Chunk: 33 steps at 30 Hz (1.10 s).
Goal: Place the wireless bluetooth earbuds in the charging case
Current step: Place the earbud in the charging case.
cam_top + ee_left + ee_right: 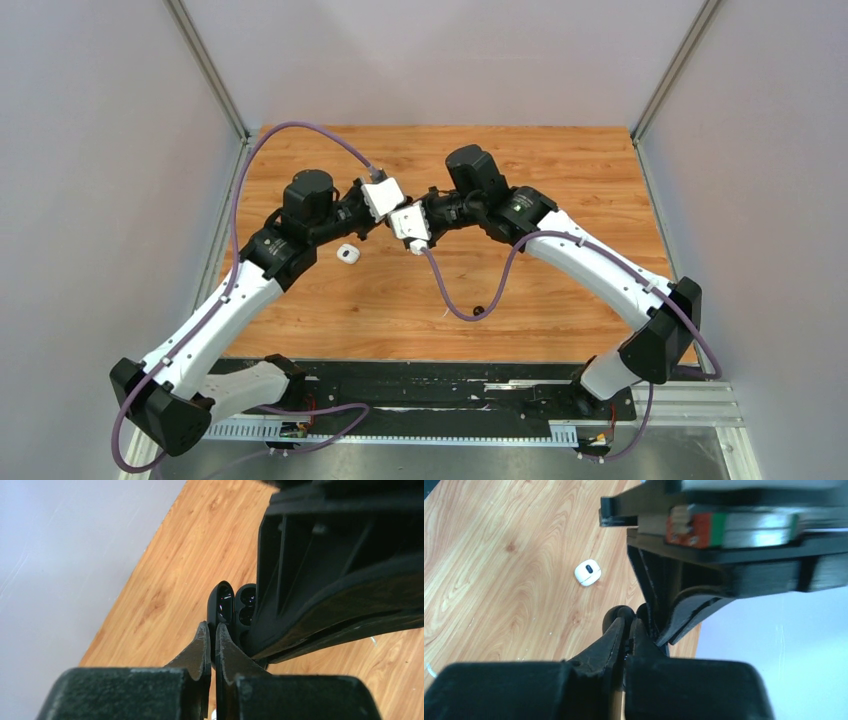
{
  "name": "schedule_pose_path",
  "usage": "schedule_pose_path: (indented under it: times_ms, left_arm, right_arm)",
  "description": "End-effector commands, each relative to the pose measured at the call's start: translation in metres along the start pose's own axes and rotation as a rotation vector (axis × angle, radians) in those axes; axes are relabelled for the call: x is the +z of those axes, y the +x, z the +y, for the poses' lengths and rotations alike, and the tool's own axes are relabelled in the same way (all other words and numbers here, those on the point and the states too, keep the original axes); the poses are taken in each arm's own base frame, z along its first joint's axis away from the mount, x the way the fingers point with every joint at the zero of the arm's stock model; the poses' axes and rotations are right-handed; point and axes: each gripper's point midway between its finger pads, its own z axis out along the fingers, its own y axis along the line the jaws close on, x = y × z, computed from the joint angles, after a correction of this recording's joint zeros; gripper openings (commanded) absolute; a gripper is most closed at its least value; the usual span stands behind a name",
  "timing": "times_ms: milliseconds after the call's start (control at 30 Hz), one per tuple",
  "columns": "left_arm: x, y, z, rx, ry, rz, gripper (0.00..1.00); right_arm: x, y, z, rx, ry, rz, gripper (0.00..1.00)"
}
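A black charging case hangs open above the table between my two grippers. My left gripper (211,630) is shut on the edge of its lid (223,602). The base (246,607), with two dark sockets, sits against the right gripper's fingers. In the right wrist view my right gripper (628,622) is shut on the case's rounded black body (615,616). I cannot tell whether the sockets hold earbuds. A small dark thing (478,310), perhaps a black earbud, lies on the wood near the right arm's cable. In the top view the case is hidden between the gripper heads.
A white charging case (347,254) (588,572) lies closed on the wooden table (560,160), just in front of the left gripper. Purple cables loop over both arms. Grey walls enclose the table on the left, right and back.
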Motion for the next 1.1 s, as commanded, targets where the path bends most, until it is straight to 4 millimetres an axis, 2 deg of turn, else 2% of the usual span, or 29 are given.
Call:
schedule_pose_path:
  times_ms: [0,200,400,500,533,767,1067]
  left_arm:
    - [-0.023,-0.067,0.013,0.006,-0.058,-0.232,0.0]
    - [-0.025,-0.069,0.011,-0.083,-0.063,-0.252,0.0]
    - [-0.023,-0.062,0.007,-0.116,-0.05,-0.228,0.0]
    - [-0.023,-0.06,0.007,-0.116,-0.055,-0.221,0.0]
    - [-0.022,-0.059,0.006,-0.117,-0.053,-0.222,0.0]
    - [-0.018,-0.05,0.006,-0.113,-0.059,-0.2,0.0]
    - [-0.011,-0.043,0.01,-0.093,-0.078,-0.181,0.0]
  right_arm:
    - [0.01,0.038,0.046,0.081,-0.151,0.138,0.0]
    - [0.012,0.039,0.053,0.102,-0.17,0.145,0.0]
    - [0.016,0.047,0.036,0.103,-0.115,0.199,0.01]
    - [0.018,0.052,0.034,0.133,-0.103,0.222,0.26]
    - [0.018,0.052,0.032,0.145,-0.095,0.223,0.29]
    - [0.009,0.039,0.017,0.17,-0.039,0.211,0.36]
    - [-0.011,0.026,0.008,0.215,0.025,0.176,0.42]
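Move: The black charging case is held open in the left fingers, its body some 3 cm to the right of the left hand. From the right hand, which already has a black earbud at it, the case's middle is about 2 cm left, 1 cm ahead and 1 cm lower. On the table roughly 27 cm below the right hand, the white case stands about 11 cm left and 4 cm back, and the spare black earbud about 15 cm right and 11 cm back. The right fingers let go of the earbud at the charging case: still shut, they first sink about 2.5 cm with their tips tipping down some 5 degrees, then part to nearly half open around the case and stay low beside it. The left hand keeps its pinch on the case, giving about 1 cm back and down, then easing most of the way back while its wrist tilts slightly. ##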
